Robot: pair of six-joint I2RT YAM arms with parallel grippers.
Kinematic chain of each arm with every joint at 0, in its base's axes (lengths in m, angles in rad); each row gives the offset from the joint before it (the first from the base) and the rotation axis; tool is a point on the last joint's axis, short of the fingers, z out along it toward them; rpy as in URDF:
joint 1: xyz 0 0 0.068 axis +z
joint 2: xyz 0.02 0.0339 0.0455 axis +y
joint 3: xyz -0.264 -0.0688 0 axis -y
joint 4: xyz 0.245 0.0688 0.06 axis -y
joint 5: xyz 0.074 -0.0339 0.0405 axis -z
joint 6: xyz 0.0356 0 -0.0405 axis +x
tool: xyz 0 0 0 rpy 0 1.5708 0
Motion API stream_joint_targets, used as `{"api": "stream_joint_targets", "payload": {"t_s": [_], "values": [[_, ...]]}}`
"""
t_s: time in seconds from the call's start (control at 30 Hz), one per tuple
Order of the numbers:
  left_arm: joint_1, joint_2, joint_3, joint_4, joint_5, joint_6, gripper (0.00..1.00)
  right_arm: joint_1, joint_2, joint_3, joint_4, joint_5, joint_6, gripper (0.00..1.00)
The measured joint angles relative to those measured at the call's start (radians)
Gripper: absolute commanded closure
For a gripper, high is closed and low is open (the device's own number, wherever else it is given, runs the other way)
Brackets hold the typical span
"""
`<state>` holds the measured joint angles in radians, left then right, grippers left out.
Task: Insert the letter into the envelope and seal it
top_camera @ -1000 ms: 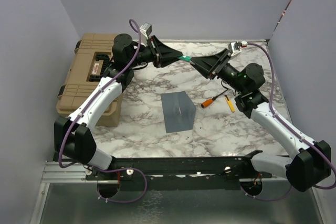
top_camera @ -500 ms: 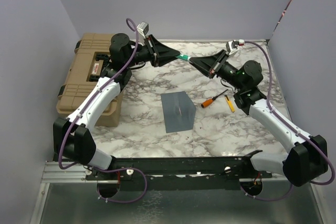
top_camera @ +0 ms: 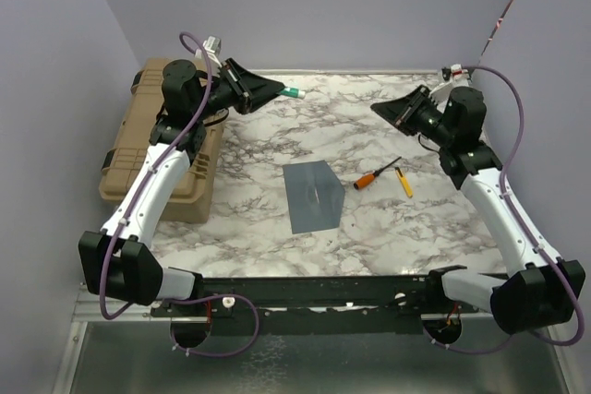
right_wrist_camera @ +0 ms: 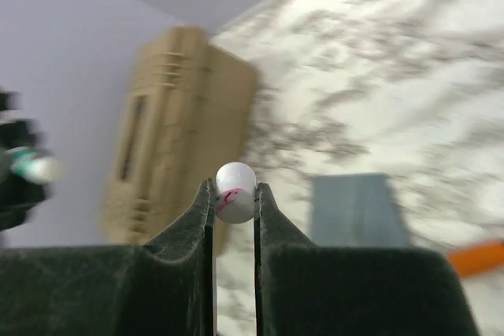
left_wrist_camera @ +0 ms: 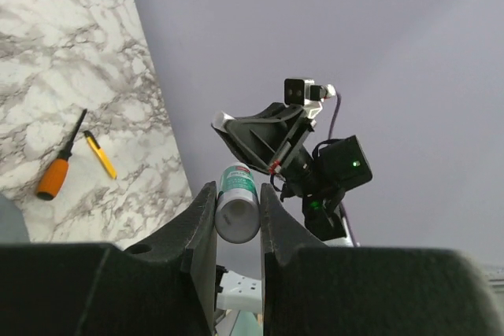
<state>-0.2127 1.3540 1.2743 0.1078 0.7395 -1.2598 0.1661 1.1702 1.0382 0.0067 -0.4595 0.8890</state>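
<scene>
The grey-blue envelope [top_camera: 312, 196] lies flat in the middle of the marble table, and is a blur in the right wrist view [right_wrist_camera: 358, 210]. The letter is out of view. Raised over the back left of the table, my left gripper [top_camera: 280, 89] [left_wrist_camera: 238, 194] is shut on a white and green glue stick [top_camera: 294, 93] [left_wrist_camera: 238, 206] that points right. My right gripper [top_camera: 377, 109] [right_wrist_camera: 234, 188] hangs at the back right, shut on a small white cap [right_wrist_camera: 235, 190] with a red mark. The two grippers face each other with a wide gap between them.
An orange-handled screwdriver [top_camera: 374, 175] [left_wrist_camera: 57, 175] and a thin yellow tool [top_camera: 404, 182] [left_wrist_camera: 101, 155] lie right of the envelope. A tan hard case [top_camera: 157, 136] [right_wrist_camera: 173, 131] fills the left side of the table. Lilac walls close in the back and both sides.
The grippers met tip to tip at the back middle a second ago. They have since drawn apart: the left went left with the glue stick, the right went right with the cap.
</scene>
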Motion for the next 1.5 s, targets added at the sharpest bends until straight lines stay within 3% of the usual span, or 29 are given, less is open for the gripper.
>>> {"api": "stream_joint_targets", "payload": {"t_s": [0.17,0.33,0.7,0.8,0.9,1.03,1.33,1.5], "values": [[-0.013,0.006,-0.01,-0.076,-0.006,0.082,1.0,0.0,0.087,0.006,-0.336,0.262,-0.239,0.99],[-0.064,0.021,-0.01,-0.167,-0.034,0.177,1.0,-0.002,0.182,-0.125,-0.512,0.393,-0.317,0.95],[-0.161,0.087,-0.01,-0.277,-0.103,0.294,1.0,0.005,0.293,-0.208,-0.544,0.533,-0.359,0.84],[-0.18,0.096,-0.01,-0.282,-0.111,0.305,1.0,0.005,0.341,-0.213,-0.527,0.548,-0.367,0.71],[-0.192,0.101,-0.009,-0.29,-0.115,0.315,1.0,0.006,0.356,-0.21,-0.509,0.557,-0.373,0.5],[-0.196,0.103,-0.009,-0.299,-0.121,0.325,1.0,0.01,0.353,-0.21,-0.509,0.561,-0.386,0.36],[-0.213,0.107,-0.001,-0.331,-0.122,0.349,1.0,0.011,0.238,-0.078,-0.588,0.511,-0.462,0.31],[-0.233,0.125,0.028,-0.335,-0.109,0.369,1.0,0.012,0.063,-0.026,-0.509,0.169,-0.593,0.24]]}}
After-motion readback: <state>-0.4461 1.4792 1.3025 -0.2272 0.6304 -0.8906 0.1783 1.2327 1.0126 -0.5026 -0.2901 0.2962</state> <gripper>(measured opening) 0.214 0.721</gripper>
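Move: Below the left hand, which holds the uncapped glue stick, lies the envelope, about 40 cm down, 7 cm back and 5 cm to its right. The right hand holds the cap; its clear table spot by the knife's near end is some 33 cm down, 11 cm right and 7 cm back. From that hand the yellow knife lies 3 cm back, 11 cm right, the screwdriver level ahead, 4 cm right, and the envelope 7 cm back, 13 cm left. Swinging down about 30 cm, rightward and a little back, the right hand tips its fingers towards the table, opens to let go of the cap beside the knife, then climbs away some 15 cm, drifting left and forward as the fingers level again. Meanwhile the left hand keeps its grip on the glue stick, sinks about 11 cm and goes 7 cm right towards the envelope, tilting the stick some 20 degrees downward. ##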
